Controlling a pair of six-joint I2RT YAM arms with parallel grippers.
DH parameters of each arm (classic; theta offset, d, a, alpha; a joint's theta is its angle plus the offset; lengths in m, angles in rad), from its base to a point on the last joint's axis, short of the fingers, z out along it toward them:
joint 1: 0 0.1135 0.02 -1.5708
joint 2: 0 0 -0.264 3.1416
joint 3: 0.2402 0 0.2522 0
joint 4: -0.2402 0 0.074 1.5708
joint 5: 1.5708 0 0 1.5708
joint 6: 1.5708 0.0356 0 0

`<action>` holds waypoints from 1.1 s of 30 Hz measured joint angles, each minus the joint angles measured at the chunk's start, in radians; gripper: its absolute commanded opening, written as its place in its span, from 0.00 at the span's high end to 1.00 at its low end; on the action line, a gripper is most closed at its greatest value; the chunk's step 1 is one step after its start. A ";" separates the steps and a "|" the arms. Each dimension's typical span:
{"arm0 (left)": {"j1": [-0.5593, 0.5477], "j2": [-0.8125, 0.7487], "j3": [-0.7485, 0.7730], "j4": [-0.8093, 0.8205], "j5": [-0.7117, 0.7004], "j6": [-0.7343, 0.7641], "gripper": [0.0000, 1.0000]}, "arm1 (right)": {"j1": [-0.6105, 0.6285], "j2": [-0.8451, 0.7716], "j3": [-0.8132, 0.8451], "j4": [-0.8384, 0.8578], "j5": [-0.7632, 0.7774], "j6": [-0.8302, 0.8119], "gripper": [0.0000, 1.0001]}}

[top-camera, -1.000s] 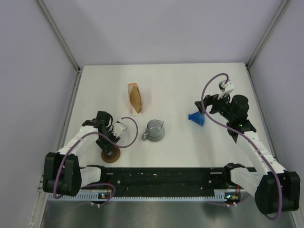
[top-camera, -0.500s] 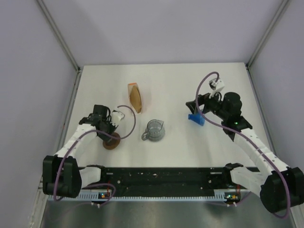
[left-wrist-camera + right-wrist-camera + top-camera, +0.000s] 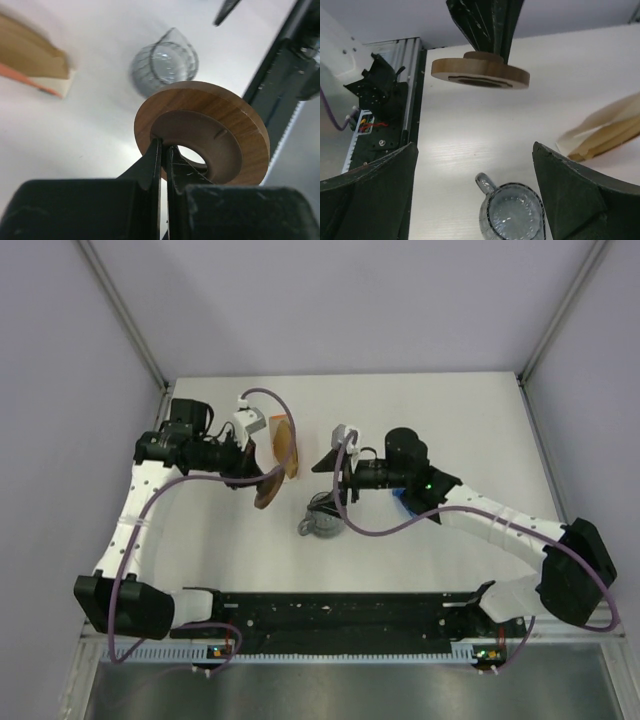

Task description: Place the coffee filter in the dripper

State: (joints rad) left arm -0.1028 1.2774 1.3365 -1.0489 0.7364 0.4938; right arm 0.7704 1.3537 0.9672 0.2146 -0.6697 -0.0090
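Note:
My left gripper (image 3: 256,476) is shut on the rim of a dark brown wooden ring (image 3: 270,488) and holds it in the air. In the left wrist view the ring (image 3: 210,125) is pinched between the jaws (image 3: 164,150). My right gripper (image 3: 332,480) stands open and empty above a grey glass jug (image 3: 322,520). The right wrist view shows the ring (image 3: 480,72) hanging ahead of the wide-open jaws (image 3: 474,147). Only a blue sliver of the dripper (image 3: 403,499) shows behind my right arm. No loose coffee filter is in view.
An orange-and-white pack of brown filters (image 3: 287,445) lies at the back, just behind the ring, and also appears as the pack (image 3: 35,62) at the upper left of the left wrist view. The jug (image 3: 512,215) sits below my right jaws. The black base rail (image 3: 350,615) runs along the near edge.
My left gripper shut on the ring, lifted it off the near-left table and carried it back and right. My right arm swung left from the dripper to above the jug.

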 measured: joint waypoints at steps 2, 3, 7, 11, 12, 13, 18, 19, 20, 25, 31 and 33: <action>-0.015 -0.004 0.024 -0.073 0.081 0.035 1.00 | 0.006 -0.003 0.000 0.028 -0.071 -0.069 0.06; -0.023 -0.004 0.034 -0.101 0.105 0.049 1.00 | 0.006 -0.005 0.004 0.033 -0.101 -0.105 0.10; -0.095 -0.004 0.061 -0.202 0.191 0.108 1.00 | 0.006 0.006 0.059 -0.001 -0.190 -0.210 0.30; -0.166 -0.004 0.073 -0.255 0.224 0.129 1.00 | 0.016 0.040 0.140 -0.039 -0.251 -0.269 0.47; -0.174 -0.004 0.078 -0.262 0.229 0.132 1.00 | 0.020 0.042 0.143 -0.045 -0.264 -0.277 0.51; -0.176 -0.003 0.085 -0.267 0.236 0.134 1.00 | 0.028 0.043 0.143 -0.057 -0.277 -0.285 0.54; -0.179 0.004 0.105 -0.267 0.261 0.131 1.00 | 0.050 0.048 0.142 -0.081 -0.327 -0.303 0.73; -0.180 0.006 0.105 -0.270 0.262 0.126 1.00 | 0.050 0.048 0.143 -0.082 -0.331 -0.304 0.80; -0.182 0.007 0.105 -0.270 0.262 0.122 1.00 | 0.049 0.048 0.142 -0.082 -0.336 -0.305 0.86; -0.186 0.013 0.105 -0.272 0.261 0.081 0.98 | 0.045 0.048 0.144 -0.086 -0.359 -0.294 1.00; -0.180 0.015 0.091 -0.194 0.155 -0.040 0.43 | 0.037 0.045 0.147 -0.142 -0.299 -0.275 1.00; -0.161 0.020 0.080 -0.128 0.089 -0.107 0.43 | 0.016 0.042 0.147 -0.172 -0.269 -0.246 1.00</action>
State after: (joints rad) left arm -0.2638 1.2976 1.4170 -1.1767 0.8253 0.3866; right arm 0.7860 1.3960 1.1141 0.0422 -0.9390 -0.2550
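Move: The right hand, empty and open, has the dripper about 11 cm to its left, some 2 cm ahead and 4 cm below; the glass jug stands roughly 6 cm ahead, straight in line and 20 cm below. The left hand already holds the dripper, its middle about 2 cm right, 1 cm back and 2 cm below; the right gripper lies some 13 cm right, 3 cm back and 2 cm up from it, the filter holder about 18 cm ahead, 2 cm right and 18 cm below. The right fingers close on the dripper's rim in mid-air, having shifted about 5 cm back, up and slightly left with some 25 degrees of counter-clockwise turn. The left hand brings the dripper back, right and up, turning clockwise, holds it there, then opens and withdraws forward and slightly down; the right drifts forward and down too, grip kept. ##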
